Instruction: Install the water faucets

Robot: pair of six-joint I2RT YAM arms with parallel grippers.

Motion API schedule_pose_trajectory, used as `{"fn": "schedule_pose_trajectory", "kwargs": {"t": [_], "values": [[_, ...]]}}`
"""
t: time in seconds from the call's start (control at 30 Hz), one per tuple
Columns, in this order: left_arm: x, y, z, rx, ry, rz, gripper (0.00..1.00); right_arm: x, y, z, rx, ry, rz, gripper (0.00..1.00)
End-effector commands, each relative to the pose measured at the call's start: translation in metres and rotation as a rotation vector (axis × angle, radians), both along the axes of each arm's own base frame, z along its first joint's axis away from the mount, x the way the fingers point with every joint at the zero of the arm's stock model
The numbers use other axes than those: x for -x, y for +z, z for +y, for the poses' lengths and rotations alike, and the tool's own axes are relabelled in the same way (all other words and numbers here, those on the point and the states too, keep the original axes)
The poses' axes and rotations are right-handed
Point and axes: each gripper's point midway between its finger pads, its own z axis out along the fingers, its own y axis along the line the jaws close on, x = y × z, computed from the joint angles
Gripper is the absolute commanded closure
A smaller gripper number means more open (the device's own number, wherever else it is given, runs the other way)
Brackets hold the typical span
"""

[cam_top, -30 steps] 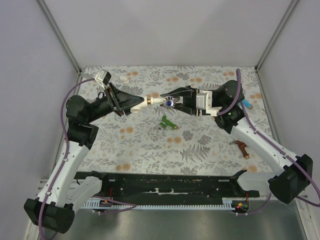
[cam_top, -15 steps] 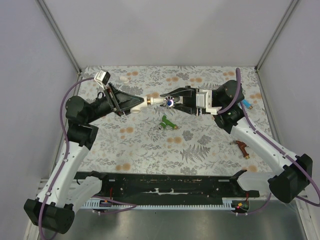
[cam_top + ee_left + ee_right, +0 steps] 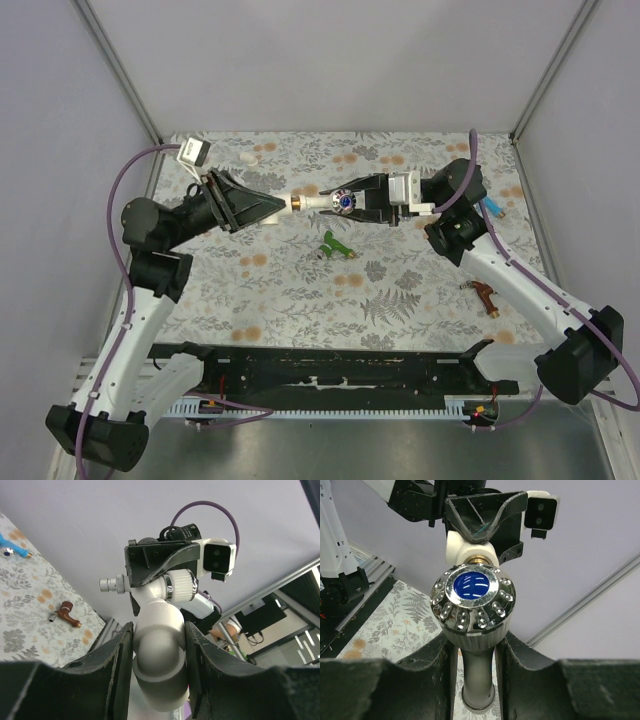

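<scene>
Above the mat, my left gripper [image 3: 278, 206] is shut on a white elbow pipe fitting [image 3: 272, 208]. My right gripper [image 3: 341, 202] is shut on the white water faucet [image 3: 322, 202], which has a chrome knob with a blue centre. The faucet's brass thread [image 3: 298, 203] meets the fitting's mouth. In the left wrist view the elbow fitting [image 3: 159, 667] fills the gap between my fingers [image 3: 107, 665]. From the right wrist, the knob [image 3: 472, 601] sits between my fingers [image 3: 432, 665], with the brass thread [image 3: 479, 558] entering the fitting [image 3: 456, 545] beyond it.
A green faucet [image 3: 335, 244] lies on the floral mat [image 3: 400, 300] below the joined parts. A reddish-brown faucet [image 3: 486, 296] lies at the right and a blue one [image 3: 493, 210] at the right edge. A loose white fitting [image 3: 247, 157] sits at the back left.
My left wrist has turned and lifted a little, its camera swinging left. The fitting and faucet stay joined and sit at about the same height. Both grips are unchanged.
</scene>
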Motion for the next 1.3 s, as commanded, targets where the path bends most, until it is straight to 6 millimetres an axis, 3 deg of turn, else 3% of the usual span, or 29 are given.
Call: {"fn": "schedule_pose_trajectory", "kwargs": {"t": [0.0,0.13,0.47,0.73,1.07,1.27], "values": [[0.020,0.018,-0.003,-0.069,-0.033,-0.237,0.98,0.004,-0.008,0.008,0.048,0.018,0.099,1.00],[0.016,0.010,-0.004,-0.107,-0.038,-0.211,0.98,0.003,-0.011,0.007,0.073,0.003,0.072,1.00],[-0.001,-0.018,-0.007,-0.147,-0.040,0.116,0.98,-0.003,-0.007,0.001,0.083,-0.070,-0.077,1.00],[-0.009,-0.037,-0.009,-0.163,-0.041,0.244,0.98,-0.002,-0.005,0.001,0.089,-0.072,-0.130,1.00],[-0.010,-0.030,-0.011,-0.066,-0.063,0.299,0.98,-0.001,-0.009,0.003,0.089,-0.057,-0.143,1.00],[-0.006,-0.026,-0.011,-0.067,-0.076,0.213,0.98,0.001,-0.008,0.006,0.074,-0.024,-0.092,1.00]]}}
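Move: The joint where the brass thread meets the white elbow is about 4 cm to the right of my left hand, which holds the elbow, 1 cm ahead and slightly above. From my right hand, gripping the white faucet body, that joint is some 8 cm left and about level; the faucet's blue-capped knob stands about 3 cm above those fingers. The green faucet lies on the table roughly 17 cm ahead of my right hand, 1 cm left and about 42 cm below. With both grips kept, I carry the joined parts down about 4 cm and a little forward. My left hand first rolls the elbow slightly backward about the pipe, then about 20 degrees the other way, its top going forward, while its fingers end tipped slightly down. My right hand dips its fingers under 10 degrees and barely rolls, holding the faucet against that twist. ##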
